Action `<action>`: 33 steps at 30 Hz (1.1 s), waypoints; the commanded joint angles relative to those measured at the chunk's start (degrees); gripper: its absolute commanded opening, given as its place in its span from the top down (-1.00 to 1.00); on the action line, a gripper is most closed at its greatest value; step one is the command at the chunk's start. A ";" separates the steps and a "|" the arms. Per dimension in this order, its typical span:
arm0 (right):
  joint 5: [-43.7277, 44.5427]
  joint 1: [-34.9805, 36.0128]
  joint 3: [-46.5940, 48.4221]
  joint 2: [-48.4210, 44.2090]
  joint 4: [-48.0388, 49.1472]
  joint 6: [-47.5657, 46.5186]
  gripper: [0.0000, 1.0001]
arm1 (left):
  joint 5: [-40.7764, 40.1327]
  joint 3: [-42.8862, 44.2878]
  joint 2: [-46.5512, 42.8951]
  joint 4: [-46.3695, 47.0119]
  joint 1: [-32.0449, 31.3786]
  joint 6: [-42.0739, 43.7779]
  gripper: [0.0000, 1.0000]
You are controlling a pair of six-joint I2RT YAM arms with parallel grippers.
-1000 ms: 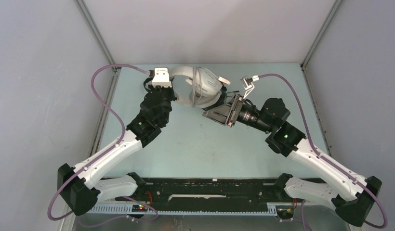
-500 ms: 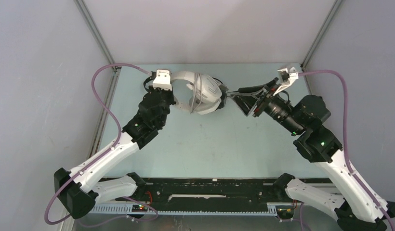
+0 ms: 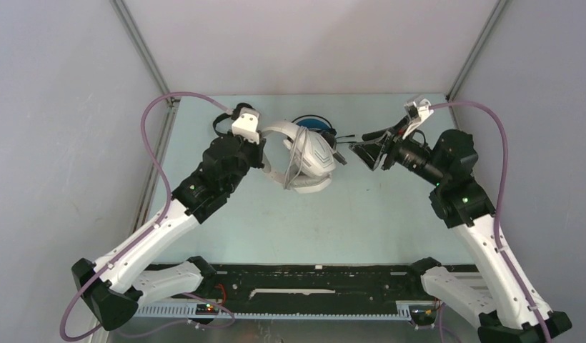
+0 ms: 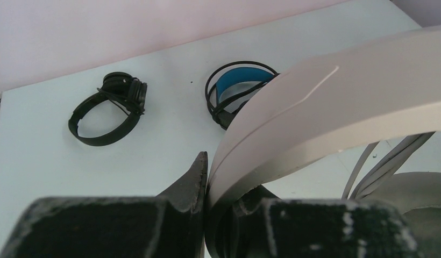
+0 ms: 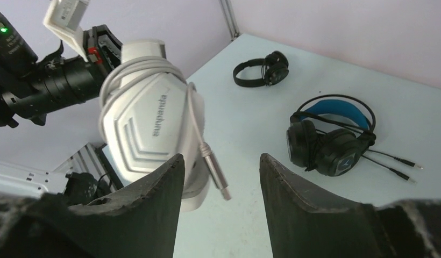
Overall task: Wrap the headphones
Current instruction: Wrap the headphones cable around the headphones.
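Note:
My left gripper (image 4: 213, 180) is shut on the headband of the white over-ear headphones (image 4: 326, 107), holding them above the table (image 3: 311, 158). Their cable is wound around the ear cups (image 5: 148, 129), and the plug (image 5: 215, 172) hangs loose. My right gripper (image 5: 221, 161) is open just right of the ear cup (image 3: 356, 148), with nothing between its fingers. The black pair with the blue headband (image 5: 328, 137) lies on the table behind (image 3: 313, 123). The small all-black pair (image 4: 105, 110) lies farther toward the back left (image 5: 261, 70).
The pale table (image 3: 376, 207) is fenced by grey walls with metal corner posts (image 3: 470, 57). The left arm (image 5: 46, 80) reaches in from the left of the right wrist view.
My right gripper has opened and drawn back to the right, away from the white ear cup. The left arm has shifted the white headphones slightly nearer, uncovering the blue-banded pair.

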 commanded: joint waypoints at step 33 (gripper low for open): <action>-28.91 -5.24 6.00 11.19 -13.32 -10.65 -0.03 | 10.34 2.07 -2.73 7.58 0.20 3.41 1.00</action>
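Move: The loose plug of the white headphones' cable hangs about 7 cm to the right gripper's left, 4 cm ahead and 4 cm below it. The wrapped white ear cup is some 5 cm farther left than the plug and 1 cm farther out. The blue-lined headset lies on the table about 25 cm ahead of the right gripper, 12 cm to its left and 33 cm below. From the left gripper, the plug is about 19 cm to the right, level in reach and height. Lower the right gripper about 5 cm and work it some 3 cm left and 2 to 3 cm back, swinging it about 25 degrees counter-clockwise with the fingers tipping slightly down, until they come close to the plug; keep them half open. Meanwhile hold the headband with the left gripper, easing it about 2 cm right and turning it clockwise roughly 10 degrees. ##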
